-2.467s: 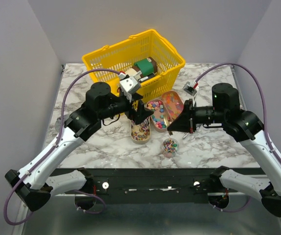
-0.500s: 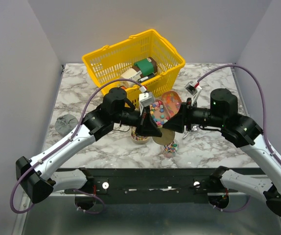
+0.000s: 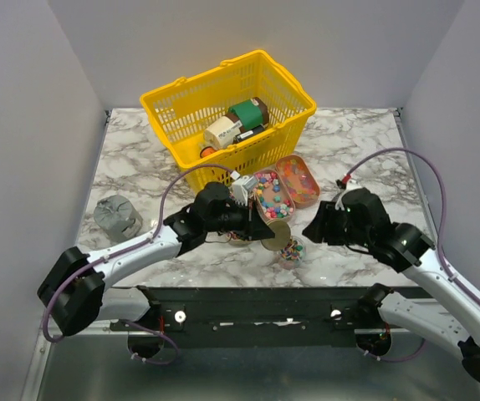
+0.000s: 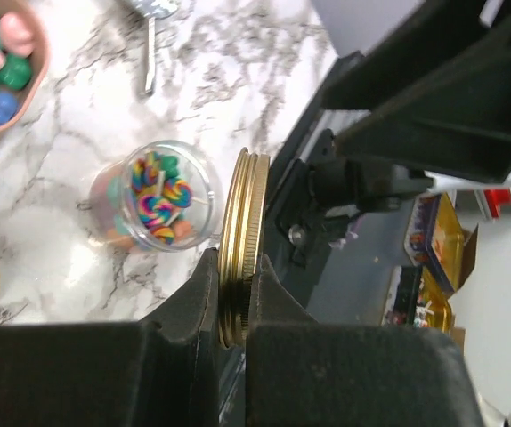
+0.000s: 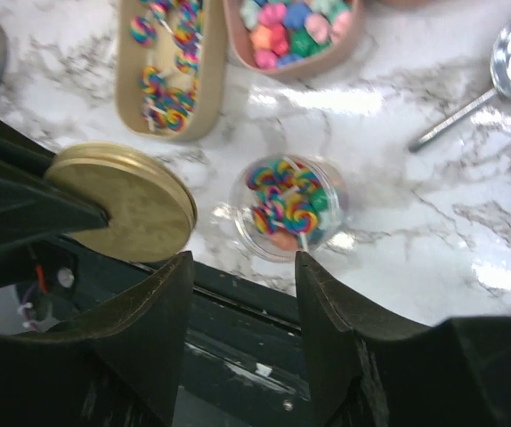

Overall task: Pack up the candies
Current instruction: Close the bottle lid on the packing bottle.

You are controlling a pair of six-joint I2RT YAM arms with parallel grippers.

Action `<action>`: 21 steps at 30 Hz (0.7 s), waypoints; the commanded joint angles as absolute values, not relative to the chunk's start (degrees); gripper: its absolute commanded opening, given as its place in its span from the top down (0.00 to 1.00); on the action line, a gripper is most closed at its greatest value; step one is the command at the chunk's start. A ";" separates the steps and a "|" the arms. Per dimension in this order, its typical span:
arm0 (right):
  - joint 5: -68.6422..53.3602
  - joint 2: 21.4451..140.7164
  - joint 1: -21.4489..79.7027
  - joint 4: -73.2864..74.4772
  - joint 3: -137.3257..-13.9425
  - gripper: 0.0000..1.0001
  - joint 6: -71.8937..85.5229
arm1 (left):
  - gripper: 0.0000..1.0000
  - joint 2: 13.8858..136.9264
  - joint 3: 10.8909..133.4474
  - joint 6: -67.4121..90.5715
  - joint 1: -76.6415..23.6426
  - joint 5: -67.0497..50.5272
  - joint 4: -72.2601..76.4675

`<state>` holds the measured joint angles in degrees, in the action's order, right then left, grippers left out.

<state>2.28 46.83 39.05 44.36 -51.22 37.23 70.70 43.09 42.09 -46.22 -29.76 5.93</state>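
The candies point(image 5: 287, 205) fill a small clear jar point(image 3: 291, 251) near the table's front edge; the jar point(image 4: 158, 200) stands open. More candies lie in a pink tray point(image 3: 272, 196) and a tan tray point(image 5: 171, 71). My left gripper point(image 4: 235, 267) is shut on a gold lid point(image 4: 238, 240), held on edge just left of the jar. In the top view the lid point(image 3: 276, 236) hangs beside the jar's rim. My right gripper point(image 5: 242, 298) stands open and empty, right of the jar, apart from it.
A yellow basket point(image 3: 181, 104) with bottles and cans stands at the back. An orange tray point(image 3: 298, 180) lies right of the pink one. A metal spoon point(image 5: 496, 76) rests right of the trays. A grey round object point(image 3: 116, 215) sits at the left.
My right arm has drawn back to the right and lower, away from the lid. My left arm has dropped lower and still holds the lid by the jar.
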 commanded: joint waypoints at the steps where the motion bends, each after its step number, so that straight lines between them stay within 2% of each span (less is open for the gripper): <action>1: 6.15 40.00 39.11 39.82 -42.31 0.43 39.02 | 1.00 74.08 40.08 49.30 -49.21 -18.91 18.62; 5: 6.68 35.60 39.02 36.40 -35.70 0.44 39.46 | 1.00 78.56 39.99 52.55 -52.90 -14.51 22.76; 11: 8.17 32.78 39.11 35.24 -30.68 0.43 41.48 | 1.00 85.06 43.33 54.57 -55.98 -6.16 21.44; 21: 10.90 30.41 39.11 37.70 -28.22 0.44 41.92 | 1.00 94.83 48.95 56.42 -60.90 -4.05 19.95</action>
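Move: The open candy jar stands about 7 cm to the right of the left gripper, which already pinches the gold lid, roughly level with it fore and aft and some 14 cm lower. The pink candy tray lies about 18 cm ahead and 3 cm right, the metal scoop 14 cm ahead and 19 cm right, both near 17 cm below. From the empty right gripper the jar is around 6 cm left, 14 cm down. Bring the left gripper right and down together, about 8 cm across and 7 cm lower, keeping its pinch on the lid's edge as it carries the lid in over the jar, with a slight counter-clockwise turn. Lower the right gripper about 8 cm beside the jar, easing a little to the right, fingers kept open; it then all but stops. ##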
